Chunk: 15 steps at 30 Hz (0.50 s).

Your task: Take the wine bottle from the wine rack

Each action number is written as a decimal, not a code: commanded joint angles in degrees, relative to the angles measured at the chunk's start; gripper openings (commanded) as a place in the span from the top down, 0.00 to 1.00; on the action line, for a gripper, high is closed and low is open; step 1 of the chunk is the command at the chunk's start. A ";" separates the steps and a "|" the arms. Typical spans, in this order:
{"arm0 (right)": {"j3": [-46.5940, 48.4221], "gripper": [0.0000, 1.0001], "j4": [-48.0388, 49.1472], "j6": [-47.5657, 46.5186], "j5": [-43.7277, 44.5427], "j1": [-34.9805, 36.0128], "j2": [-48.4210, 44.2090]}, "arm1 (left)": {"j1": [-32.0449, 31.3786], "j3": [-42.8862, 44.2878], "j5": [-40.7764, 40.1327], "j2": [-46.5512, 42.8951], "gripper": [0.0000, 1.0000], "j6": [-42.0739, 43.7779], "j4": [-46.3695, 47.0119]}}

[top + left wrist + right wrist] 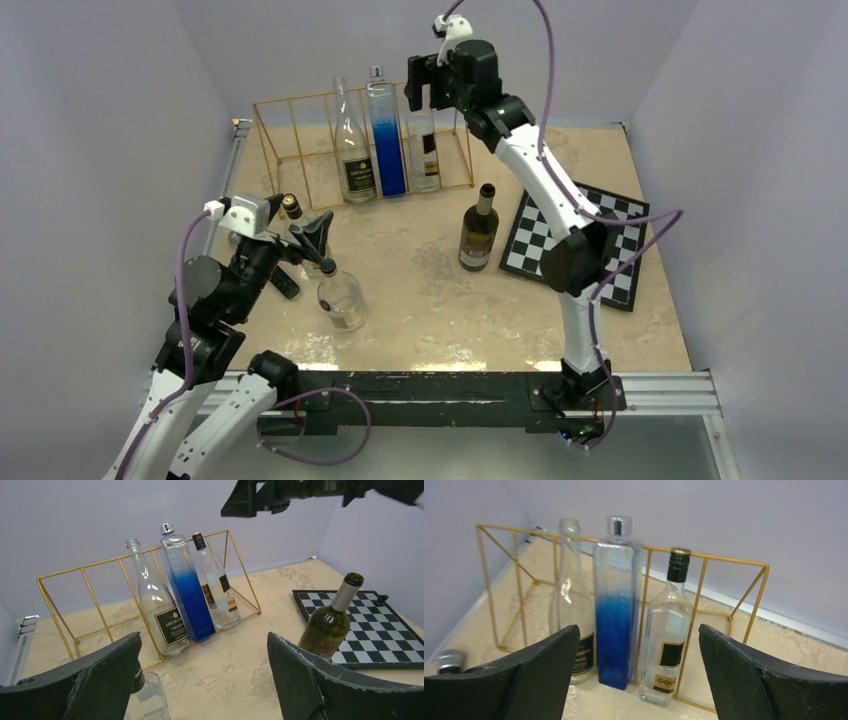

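The gold wire wine rack (300, 97) stands at the back of the table. Three bottles stand in its right slots: a clear one with a dark label (352, 150), a blue one (385, 140) and a clear one with a black cap (425, 155). My right gripper (425, 85) is open and empty, high in front of the rack, facing these bottles (616, 605). My left gripper (305, 255) is open and empty at the front left, beside the neck of a clear bottle (342, 298) standing on the table. A dark green wine bottle (479, 230) stands on the table in front of the rack.
A black-and-white chessboard (575, 245) lies at the right, beside the green bottle. The rack's left slots (100, 563) hold nothing. Walls close in the table on three sides.
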 commanded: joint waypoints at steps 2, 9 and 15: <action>3.54 0.09 2.32 -2.22 4.57 0.24 5.59 | 0.18 -0.60 1.70 -1.10 0.01 -1.27 3.39; 3.86 0.08 2.99 -3.13 3.07 -0.18 11.31 | 0.18 -0.77 2.11 -1.38 0.01 -1.93 3.42; 2.54 0.04 5.32 -3.18 2.08 -0.68 13.57 | 0.18 -0.74 1.90 -1.68 0.01 -1.67 3.32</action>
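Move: The right hand is open and high in front of the rack; the black-capped clear bottle it goes for has its middle about 10 cm ahead, 1 cm left and some 25 cm below. The blue bottle leans about 8 cm left of that bottle, the champagne bottle 14 cm left; the green wine bottle stands about 9 cm back and 9 cm right of the hand, 25 cm below. From the left hand, the black-capped bottle is roughly 40 cm ahead, 19 cm right and 24 cm below. Bring the right gripper down about 14 cm while reaching some 5 cm forward, towards the neck and shoulder of the black-capped clear bottle, easing to a stop short of it. Tip the fingers down about 10 degrees and roll the hand's left side down by as much, with the fingers kept wide open ready to straddle the bottle. ##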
